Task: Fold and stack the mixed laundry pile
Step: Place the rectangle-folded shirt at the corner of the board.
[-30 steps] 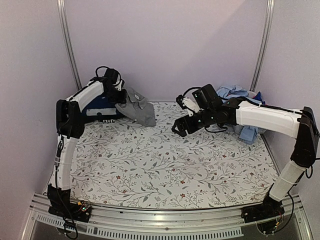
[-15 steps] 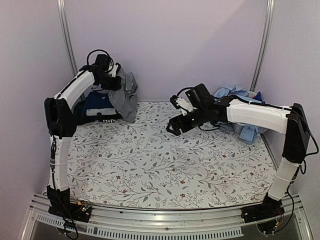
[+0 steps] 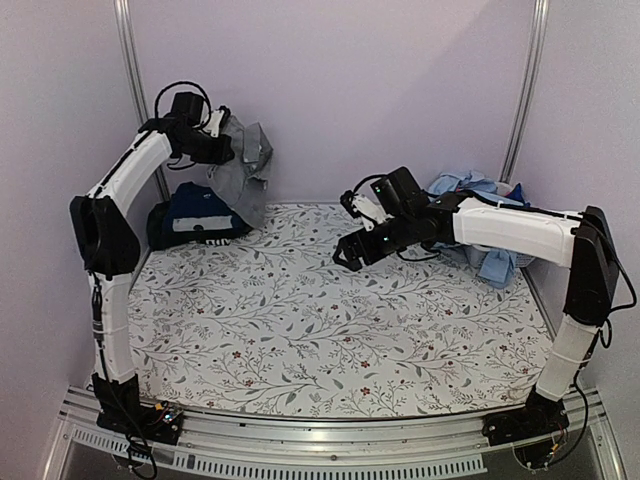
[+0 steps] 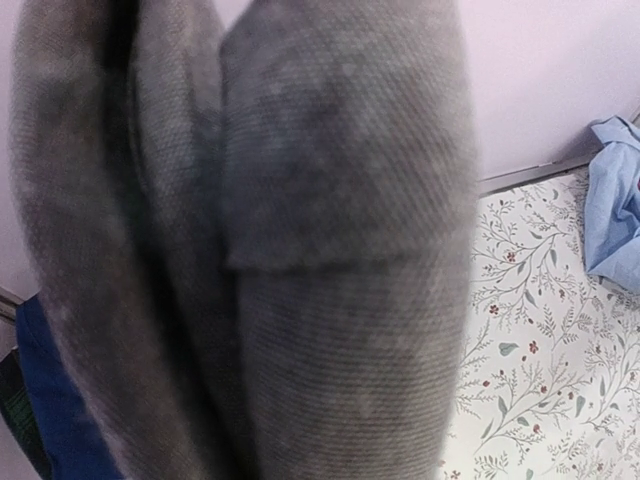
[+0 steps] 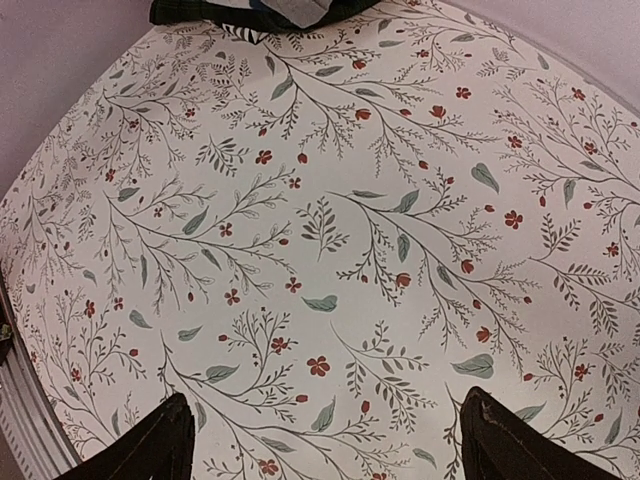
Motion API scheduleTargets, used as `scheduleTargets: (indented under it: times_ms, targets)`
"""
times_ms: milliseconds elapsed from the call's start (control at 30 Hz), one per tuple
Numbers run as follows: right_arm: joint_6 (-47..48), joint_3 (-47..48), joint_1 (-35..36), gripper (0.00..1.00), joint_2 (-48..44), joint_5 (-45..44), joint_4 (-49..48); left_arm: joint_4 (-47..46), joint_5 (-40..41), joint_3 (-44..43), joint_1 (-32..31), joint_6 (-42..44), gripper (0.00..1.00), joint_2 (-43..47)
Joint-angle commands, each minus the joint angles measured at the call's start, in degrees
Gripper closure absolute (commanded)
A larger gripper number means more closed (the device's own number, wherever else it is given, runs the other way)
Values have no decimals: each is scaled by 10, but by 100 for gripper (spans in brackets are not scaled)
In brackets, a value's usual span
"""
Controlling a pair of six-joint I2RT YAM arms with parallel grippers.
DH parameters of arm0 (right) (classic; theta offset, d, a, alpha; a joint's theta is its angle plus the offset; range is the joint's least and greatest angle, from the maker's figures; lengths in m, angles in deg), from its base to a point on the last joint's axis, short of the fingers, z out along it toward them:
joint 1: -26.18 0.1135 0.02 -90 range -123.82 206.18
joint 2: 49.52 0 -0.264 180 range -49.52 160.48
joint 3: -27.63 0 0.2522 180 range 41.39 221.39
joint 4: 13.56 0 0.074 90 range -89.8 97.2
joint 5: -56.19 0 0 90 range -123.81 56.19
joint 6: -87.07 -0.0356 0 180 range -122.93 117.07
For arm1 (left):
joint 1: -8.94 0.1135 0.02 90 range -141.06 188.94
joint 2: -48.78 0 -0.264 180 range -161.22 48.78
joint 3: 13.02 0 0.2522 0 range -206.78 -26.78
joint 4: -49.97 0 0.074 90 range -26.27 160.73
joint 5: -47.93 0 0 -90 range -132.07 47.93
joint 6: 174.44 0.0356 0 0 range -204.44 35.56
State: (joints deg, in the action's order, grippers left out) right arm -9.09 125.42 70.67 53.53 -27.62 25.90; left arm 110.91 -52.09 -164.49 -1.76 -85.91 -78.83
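My left gripper is raised high at the back left, shut on a grey collared shirt that hangs clear of the floral sheet. In the left wrist view the grey shirt fills most of the frame and hides the fingers. Below it lies a navy blue garment. Light blue shirts are heaped at the back right. My right gripper hovers open over the sheet's middle back. Its two dark fingertips stand wide apart above the bare sheet, holding nothing.
Pale walls and two metal posts close in the back. A dark plaid piece shows at the top edge of the right wrist view. A light blue garment lies at the right of the left wrist view. A metal rail runs along the near edge.
The left arm has lifted the grey shirt up off the sheet and back toward the wall, so it now hangs free. The right gripper shifted slightly left, then held still.
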Motion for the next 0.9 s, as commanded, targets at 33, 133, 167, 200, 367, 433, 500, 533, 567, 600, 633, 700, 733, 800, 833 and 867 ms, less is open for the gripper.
scheduleTargets:
  times_ms: [33, 133, 167, 200, 367, 433, 500, 533, 567, 600, 633, 700, 733, 800, 833, 867]
  targets:
    - [8, 17, -5, 9, 5, -3, 5, -29, -18, 26, 22, 14, 100, 16]
    - [9, 20, -5, 9, 7, -3, 9, -40, -15, 44, 34, 14, 100, 14]
    - [9, 23, -6, 9, 8, -2, 11, -42, -16, 48, 41, 14, 100, 12]
    - [9, 25, -6, 9, 9, -3, 13, -47, -17, 53, 47, 14, 100, 10]
    - [8, 35, -6, 8, 17, -5, 25, -81, -46, 85, 92, 14, 100, 3]
    - [8, 40, -7, 8, 20, -8, 32, -87, -56, 82, 111, 14, 100, -13]
    - [8, 48, -6, 8, 25, -10, 39, -89, -79, 72, 135, 14, 100, -33]
    - [8, 51, -6, 9, 27, -11, 42, -89, -90, 66, 146, 12, 100, -46]
    - [8, 56, -6, 8, 30, -12, 46, -89, -104, 61, 155, 11, 100, -58]
    - [8, 60, -6, 8, 34, -13, 51, -90, -119, 57, 163, 11, 100, -70]
    - [7, 67, -7, 8, 37, -13, 55, -90, -125, 52, 170, 12, 100, -82]
    - [7, 78, -6, 8, 46, -12, 65, -91, -138, 42, 182, 14, 100, -101]
    - [7, 84, -6, 8, 49, -11, 69, -91, -143, 36, 187, 14, 100, -109]
    - [7, 96, -6, 8, 56, -11, 80, -92, -149, 26, 198, 13, 100, -123]
    - [7, 102, -6, 8, 62, -11, 82, -92, -154, 21, 206, 14, 100, -129]
    - [7, 107, -6, 8, 66, -11, 87, -92, -155, 17, 211, 14, 100, -133]
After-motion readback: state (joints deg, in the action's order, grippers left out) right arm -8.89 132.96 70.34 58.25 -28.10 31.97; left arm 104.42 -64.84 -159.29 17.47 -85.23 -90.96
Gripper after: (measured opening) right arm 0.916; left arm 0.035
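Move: The grey folded shirt already hangs from the left fingers, its middle some 12 cm below them and about 5 cm to their right, level fore and aft. The stack of folded clothes it goes to lies about 12 cm to the left, 3 cm ahead and 23 cm below that hand, with the board's far-left corner roughly 27 cm left, 8 cm ahead and 27 cm below. From the right hand the stack is about 44 cm left, 26 cm ahead and 13 cm below. The grey shirt, still pinched by one end in the left hand's shut fingers, is swung left across the top of the stack by about 17 cm and lowered some 14 cm, the steepest sinking coming last, with only a little forward drift. Meanwhile the wrist turns roughly 10 degrees counter-clockwise and tips slightly further down. ##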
